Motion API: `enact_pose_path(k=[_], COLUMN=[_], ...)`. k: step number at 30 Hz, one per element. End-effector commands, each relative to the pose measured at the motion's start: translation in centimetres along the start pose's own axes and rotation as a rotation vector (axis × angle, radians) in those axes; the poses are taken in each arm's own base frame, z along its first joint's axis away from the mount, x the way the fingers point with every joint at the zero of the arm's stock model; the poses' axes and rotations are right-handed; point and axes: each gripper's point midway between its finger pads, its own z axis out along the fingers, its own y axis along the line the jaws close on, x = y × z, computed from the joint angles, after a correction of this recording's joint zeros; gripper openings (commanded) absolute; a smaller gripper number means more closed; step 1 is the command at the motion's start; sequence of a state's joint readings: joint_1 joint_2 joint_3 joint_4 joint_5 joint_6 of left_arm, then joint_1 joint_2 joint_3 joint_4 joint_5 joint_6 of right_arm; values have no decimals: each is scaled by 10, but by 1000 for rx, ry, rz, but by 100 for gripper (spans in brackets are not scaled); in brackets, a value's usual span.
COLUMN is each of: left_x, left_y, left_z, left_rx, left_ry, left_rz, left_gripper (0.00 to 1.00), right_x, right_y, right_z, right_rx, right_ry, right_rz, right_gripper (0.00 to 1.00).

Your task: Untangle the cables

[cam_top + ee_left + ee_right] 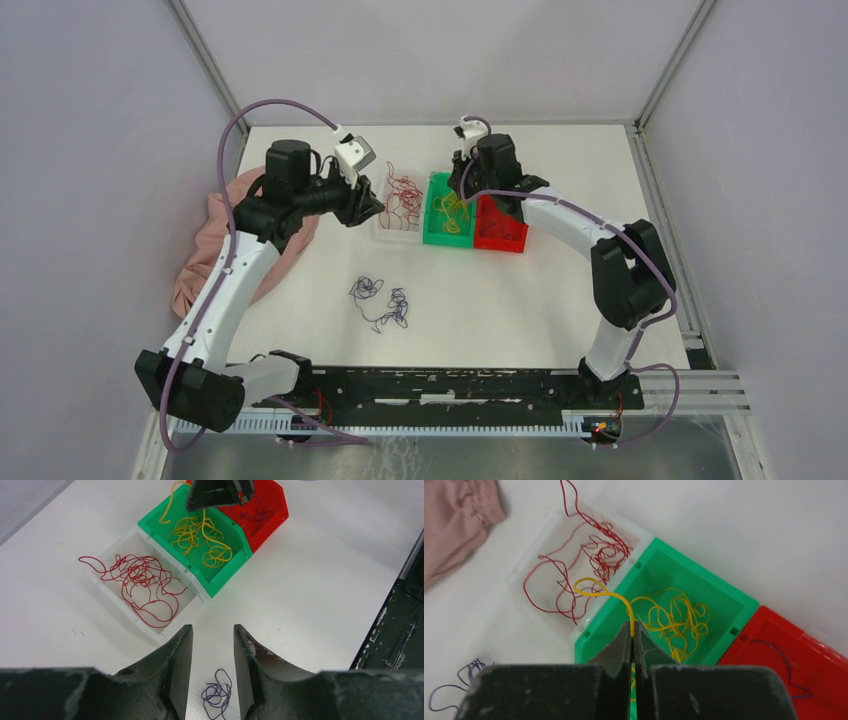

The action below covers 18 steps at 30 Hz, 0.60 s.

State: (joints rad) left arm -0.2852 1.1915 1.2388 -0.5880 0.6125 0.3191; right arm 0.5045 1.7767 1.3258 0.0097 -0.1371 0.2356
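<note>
The cables lie sorted by colour. Dark red ones (pixel 142 582) fill a clear bin (pixel 384 225), and yellow ones (pixel 674 615) fill the green bin (pixel 432 238). A purple strand (pixel 784 665) lies in the red bin (pixel 500 238). More purple cables (pixel 383 300) sit loose on the white table. My right gripper (pixel 633 625) hangs over the green bin, shut on a yellow cable that loops up to the left. My left gripper (pixel 213 628) hovers beside the clear bin, open with nothing between its fingers; a purple curl (pixel 217 692) lies on the table far beneath it.
A pink cloth (pixel 230 250) is bunched at the table's left edge under the left arm. The black rail (pixel 450 385) with both arm bases runs along the near edge. Grey walls and metal posts enclose the table.
</note>
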Motion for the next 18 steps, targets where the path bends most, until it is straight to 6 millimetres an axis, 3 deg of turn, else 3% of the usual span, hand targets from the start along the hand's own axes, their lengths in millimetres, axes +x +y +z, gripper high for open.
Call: enact_pose_path(k=[1, 6, 10, 15, 18], left_x=[-20, -20, -19, -18, -9], left_y=[3, 6, 7, 10, 14], left_z=[-14, -17, -19, -19, -19], left_rx=[-39, -52, -57, -58, -56], left_ry=[-47, -40, -40, -40, -18], left_rz=[60, 56, 59, 45, 35], left_gripper=[45, 64, 67, 67, 67], right_x=[22, 39, 35, 12, 1], right_y=[-18, -24, -24, -9, 17], right_z=[6, 6, -3, -12, -21], right_rx=[130, 170, 183, 119, 28], right_ry=[65, 138, 136, 119, 93], right_rz=[-61, -81, -95, -104, -142], right_gripper=[4, 24, 48, 52, 52])
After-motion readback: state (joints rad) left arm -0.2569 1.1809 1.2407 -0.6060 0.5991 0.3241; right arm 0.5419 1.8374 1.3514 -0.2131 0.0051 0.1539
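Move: The closed right fingers hold the yellow cable above the green bin, whose middle is about level with them fore and aft, perhaps 1 cm left and 14 cm below. Beside it, the white bin lies some 13 cm left of the hand and the red bin about 11 cm right and 1 cm back, both at the green bin's height. From the left hand the green bin is roughly 11 cm ahead, 16 cm right and 25 cm down. Downward goes the right hand, about 6 cm towards the green bin with a slight drift back and to its right, tipping its fingers down and its left side lower by some 15 degrees. From shut, the fingers open about halfway and let go of the yellow cable. The left hand nearly stays put, its fingers opening further on nothing. ##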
